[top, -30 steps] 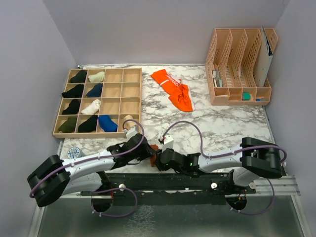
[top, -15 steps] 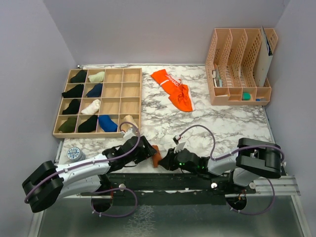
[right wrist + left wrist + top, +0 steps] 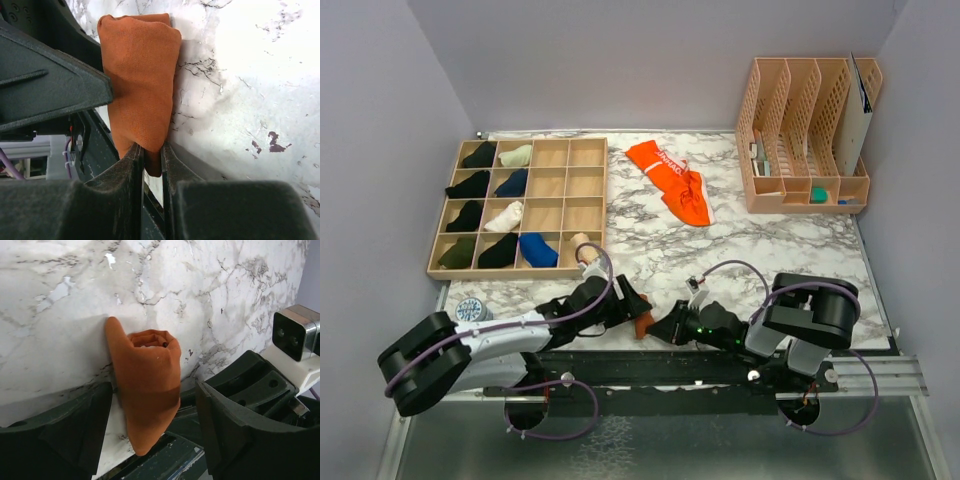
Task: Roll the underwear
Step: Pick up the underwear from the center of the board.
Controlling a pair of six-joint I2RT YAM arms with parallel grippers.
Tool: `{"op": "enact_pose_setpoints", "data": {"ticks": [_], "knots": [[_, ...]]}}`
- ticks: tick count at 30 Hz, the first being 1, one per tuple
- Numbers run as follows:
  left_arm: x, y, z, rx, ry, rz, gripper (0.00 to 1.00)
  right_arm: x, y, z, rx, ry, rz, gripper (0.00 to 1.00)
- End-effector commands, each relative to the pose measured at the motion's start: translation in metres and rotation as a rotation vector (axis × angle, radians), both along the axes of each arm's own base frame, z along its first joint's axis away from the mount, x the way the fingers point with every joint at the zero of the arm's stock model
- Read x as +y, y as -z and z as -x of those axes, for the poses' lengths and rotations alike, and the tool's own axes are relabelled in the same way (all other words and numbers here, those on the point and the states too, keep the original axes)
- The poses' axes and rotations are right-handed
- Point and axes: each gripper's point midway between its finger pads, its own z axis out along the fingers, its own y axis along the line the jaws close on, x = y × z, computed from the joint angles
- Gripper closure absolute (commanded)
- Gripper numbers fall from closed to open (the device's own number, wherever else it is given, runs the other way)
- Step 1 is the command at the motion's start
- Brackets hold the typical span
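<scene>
The rust-brown underwear [image 3: 147,375] lies rolled into a short tube at the table's near edge, one end just short of the rim. It shows in the top view [image 3: 642,325] between both grippers. My left gripper [image 3: 152,392] is open, its fingers [image 3: 227,425] standing either side of the roll without touching it. From the other side, my right gripper [image 3: 151,152] is shut on the roll's [image 3: 140,70] near end. In the top view the left gripper [image 3: 632,300] and right gripper [image 3: 662,328] almost meet. The bright orange underwear [image 3: 670,180] lies flat at the back centre.
A wooden compartment tray [image 3: 552,200] with several small fabric bundles sits at back left, a cream roll [image 3: 582,240] by its near corner. A peach file rack [image 3: 805,140] stands at back right. A small round item [image 3: 470,310] lies near the left arm.
My left gripper has opened and let go of the rust-brown roll. My right gripper has closed on the roll's end and shifted slightly right along the table edge.
</scene>
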Motion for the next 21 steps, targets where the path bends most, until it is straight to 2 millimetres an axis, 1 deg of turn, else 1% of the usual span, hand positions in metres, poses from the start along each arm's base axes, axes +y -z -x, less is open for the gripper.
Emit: {"op": "enact_pose_setpoints", "data": {"ticks": [1, 5, 8, 11, 14, 15, 17, 18, 19, 21], "knots": [[-0.003, 0.024, 0.010, 0.043, 0.093, -0.077, 0.28, -0.009, 0.016, 0.011, 0.056, -0.026, 0.033, 0.81], [-0.006, 0.036, 0.008, 0.077, 0.093, -0.121, 0.33, -0.012, 0.018, 0.009, 0.059, -0.016, 0.047, 0.81], [-0.007, 0.041, 0.007, 0.092, 0.096, -0.144, 0.42, -0.014, 0.019, 0.009, 0.062, -0.010, 0.056, 0.80], [-0.006, 0.044, 0.006, 0.093, 0.101, -0.173, 0.55, -0.016, 0.019, 0.008, 0.065, -0.001, 0.060, 0.80], [-0.007, 0.043, 0.003, 0.076, 0.121, -0.205, 0.73, -0.018, 0.018, 0.007, 0.064, 0.001, 0.059, 0.77], [-0.008, 0.042, 0.001, 0.068, 0.128, -0.214, 0.78, -0.017, 0.017, 0.007, 0.062, -0.001, 0.059, 0.73], [-0.010, 0.038, 0.000, 0.056, 0.149, -0.227, 0.86, -0.015, 0.015, 0.007, 0.054, -0.015, 0.073, 0.51], [-0.012, 0.035, -0.002, 0.045, 0.162, -0.231, 0.87, -0.011, 0.011, 0.006, 0.042, -0.029, 0.077, 0.44], [-0.014, 0.033, -0.003, 0.034, 0.177, -0.235, 0.89, -0.011, 0.010, 0.007, 0.033, -0.041, 0.092, 0.40], [-0.016, 0.026, -0.008, 0.016, 0.186, -0.253, 0.91, -0.013, 0.004, 0.006, 0.018, -0.044, 0.114, 0.36]]}}
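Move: The rolled underwear stands between your open left fingers' reach and the right gripper: its middle is about 3 cm to the left hand's right, 1 cm ahead and 2 cm lower. The right fingers already pinch its near end, so from them its middle lies some 3 cm ahead and 2 cm left, about level. From the left hand, the beige roll in the tray is 14 cm ahead and 12 cm left, the blue cloth 14 cm ahead and 23 cm left. Bring the left gripper about 3 cm to the right, edging forward and then down a little over 1 cm, until its fingers straddle the rolled underwear, and close them to pinch it above the right fingers' hold. Keep the right pinch in place until the left has nearly shut, then open the right fingers and lift that hand about 1.5 cm. ##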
